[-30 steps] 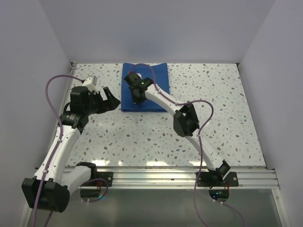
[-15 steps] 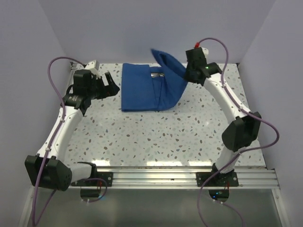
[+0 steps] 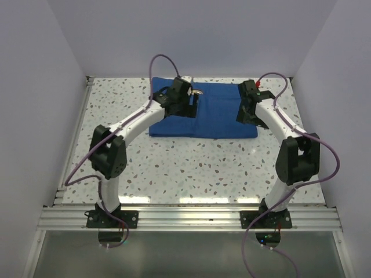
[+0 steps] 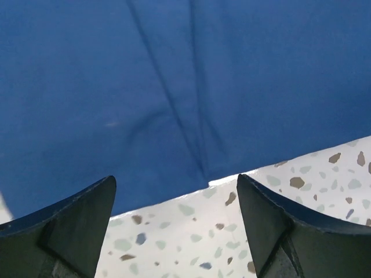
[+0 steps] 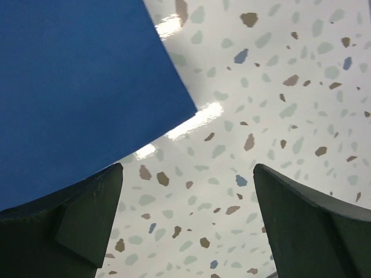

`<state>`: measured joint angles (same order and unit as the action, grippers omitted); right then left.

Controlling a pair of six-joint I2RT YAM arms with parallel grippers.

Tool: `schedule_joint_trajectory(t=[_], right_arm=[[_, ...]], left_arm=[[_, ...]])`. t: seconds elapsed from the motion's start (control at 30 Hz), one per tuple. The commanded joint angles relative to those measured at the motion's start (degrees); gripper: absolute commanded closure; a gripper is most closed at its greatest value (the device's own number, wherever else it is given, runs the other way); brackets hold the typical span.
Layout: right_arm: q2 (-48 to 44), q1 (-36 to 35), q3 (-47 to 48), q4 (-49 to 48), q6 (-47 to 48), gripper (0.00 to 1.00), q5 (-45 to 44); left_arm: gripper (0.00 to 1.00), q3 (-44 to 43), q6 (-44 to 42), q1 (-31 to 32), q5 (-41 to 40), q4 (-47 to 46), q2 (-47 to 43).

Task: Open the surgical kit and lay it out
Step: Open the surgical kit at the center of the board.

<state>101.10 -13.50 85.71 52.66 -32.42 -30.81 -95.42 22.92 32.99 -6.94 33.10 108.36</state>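
The royal-blue cloth wrap (image 3: 217,119) lies unfolded flat at the back middle of the table. A bit of the shiny steel tray (image 3: 198,92) shows on it beside my left wrist. The scissors, forceps and tweezers are hidden. My left gripper (image 3: 181,108) hangs over the left part of the cloth, open and empty. In the left wrist view the gripper (image 4: 175,179) is above the cloth (image 4: 174,75) at its edge. My right gripper (image 3: 245,113) is over the cloth's right end, open and empty. In the right wrist view the gripper (image 5: 188,166) is beside a cloth corner (image 5: 81,87).
The speckled terrazzo table (image 3: 191,168) is walled at the left, the back and the right. An aluminium rail (image 3: 185,217) with both arm bases runs along the near edge. Purple cables loop off both arms.
My right gripper has let go of the raised cloth flap, which now lies flat to the right. My left arm has swung from the far left to over the cloth.
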Motion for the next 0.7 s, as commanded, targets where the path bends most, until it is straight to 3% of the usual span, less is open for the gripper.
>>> schedule_joint_trajectory(t=[0.0,0.13,0.43,0.5,0.53,0.63,0.67], right_arm=[[-6.78,1.01,-1.68,1.65,-0.63,0.02,-4.35],[-12.23,1.37,-2.74,2.79,0.26,0.02,-3.38],[-19.18,1.46,-4.33,3.50,2.28,0.02,-3.03],[-19.36,1.37,-4.15,3.41,2.98,0.02,-2.94],[-19.45,1.45,-3.98,3.32,3.16,0.02,-2.86],[-18.75,1.45,-3.62,3.50,3.68,0.02,-2.86],[-18.57,1.37,-3.71,3.50,3.77,0.02,-2.77]], left_arm=[[0.11,-10.82,-0.33,5.84,-11.32,8.37,8.60],[0.12,-17.34,3.26,7.96,-15.56,14.18,17.92],[0.21,-14.01,5.12,7.96,-16.88,12.87,22.60],[0.33,-14.09,5.12,7.96,-16.97,12.43,22.95],[0.46,-14.62,5.03,7.88,-16.97,12.51,23.21],[0.68,-15.76,4.94,7.53,-17.14,12.78,23.04],[0.88,-15.94,4.94,7.35,-17.58,12.86,22.78]])
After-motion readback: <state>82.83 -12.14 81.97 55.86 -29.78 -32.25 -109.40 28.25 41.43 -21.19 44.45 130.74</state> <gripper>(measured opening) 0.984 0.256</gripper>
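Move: The near end of the surgical kit's middle fold lies about 13 cm below the left hand, some 3 cm to its right and 1 cm back. On that same level, the kit's near right corner is about 29 cm right and 2 cm back, and its near left corner 15 cm left and 2 cm back. From the right hand, the fold end is roughly 22 cm left, 2 cm ahead and 10 cm down. Left hand drops about 12 cm, pinching the kit's fold end; open right hand lifts about 8 cm away. ##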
